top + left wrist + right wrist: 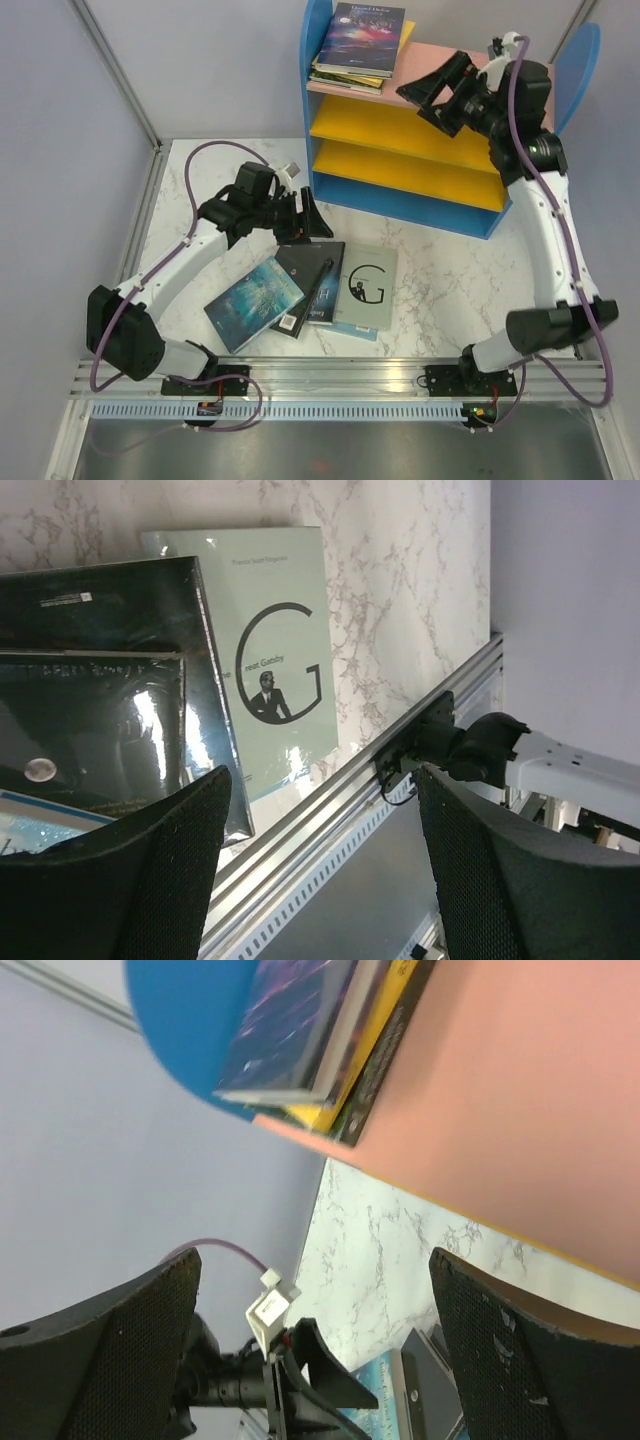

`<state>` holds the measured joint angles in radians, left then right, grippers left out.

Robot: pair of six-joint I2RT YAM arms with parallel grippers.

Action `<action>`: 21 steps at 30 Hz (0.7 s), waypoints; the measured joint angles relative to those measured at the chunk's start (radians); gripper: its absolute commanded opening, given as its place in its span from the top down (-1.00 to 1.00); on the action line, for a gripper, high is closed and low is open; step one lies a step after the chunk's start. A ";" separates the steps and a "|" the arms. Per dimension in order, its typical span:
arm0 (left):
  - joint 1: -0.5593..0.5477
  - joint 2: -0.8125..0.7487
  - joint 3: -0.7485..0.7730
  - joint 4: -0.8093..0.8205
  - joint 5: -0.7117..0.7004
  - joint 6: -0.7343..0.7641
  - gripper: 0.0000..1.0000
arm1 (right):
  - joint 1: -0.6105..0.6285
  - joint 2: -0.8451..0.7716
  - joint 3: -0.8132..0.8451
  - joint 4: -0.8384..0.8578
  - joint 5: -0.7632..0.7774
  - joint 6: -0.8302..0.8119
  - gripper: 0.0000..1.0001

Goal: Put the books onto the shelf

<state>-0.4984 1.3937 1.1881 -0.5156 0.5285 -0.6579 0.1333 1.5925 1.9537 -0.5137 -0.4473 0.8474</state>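
The shelf [430,110] stands at the back with blue sides, a pink top board [520,1090] and yellow lower boards. Several books lie stacked at the left of the pink board, with a dark purple-blue one [360,38] over a yellow-backed one [372,1055]. My right gripper [425,92] hovers open and empty over the pink board, right of that stack. On the table lie a teal-blue book [253,300], a black book [310,280] and a pale book [280,650] in an overlapping row. My left gripper [305,228] hangs open, holding nothing, well above the black book's far edge.
An aluminium rail [330,375] runs along the table's near edge with both arm bases on it. Grey walls and a metal post [115,70] close the left and back. The marble tabletop [440,270] lies between the books and the right arm.
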 measured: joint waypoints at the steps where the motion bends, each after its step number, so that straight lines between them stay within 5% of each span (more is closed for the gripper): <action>1: 0.001 0.005 0.008 -0.016 -0.008 0.012 -0.57 | -0.001 -0.064 -0.069 0.006 -0.003 -0.015 -0.96; 10: 0.125 0.034 0.008 -0.099 -0.062 0.082 -0.57 | 0.156 -0.552 -0.771 0.111 -0.024 -0.023 -0.95; 16: 0.227 0.124 -0.020 -0.141 -0.101 0.112 -0.56 | 0.279 -0.552 -1.155 0.215 0.000 0.074 -0.66; 21: 0.290 0.241 -0.034 -0.161 -0.113 0.147 -0.56 | 0.320 -0.444 -1.292 0.352 -0.001 0.126 -0.37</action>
<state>-0.2081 1.6352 1.1542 -0.6769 0.4156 -0.5106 0.4538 1.1481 0.6617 -0.1619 -0.4480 0.9737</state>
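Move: The grey Great Gatsby book lies about 21 cm back, 8 cm to the left and some 44 cm below the right hand. The dark blue book is 9 cm left of it, the black book 14 cm left of it, and the stack on the top shelf about 15 cm ahead and 14 cm left of the hand, near its height. From the left hand, Gatsby is 5 cm back, 10 cm right and 21 cm down, the ocean-blue book 8 cm back and 15 cm left, as low. The Gatsby book draws the empty right hand away from the shelf: first quickly back, then steeply down and a little left, over 30 cm lower in all, tipping the fingers down some 30 degrees and partly closing them, still above the cover. The left hand, open and empty, clears out leftward, down and slightly forward, about 17 cm, ending beyond the ocean-blue book. ##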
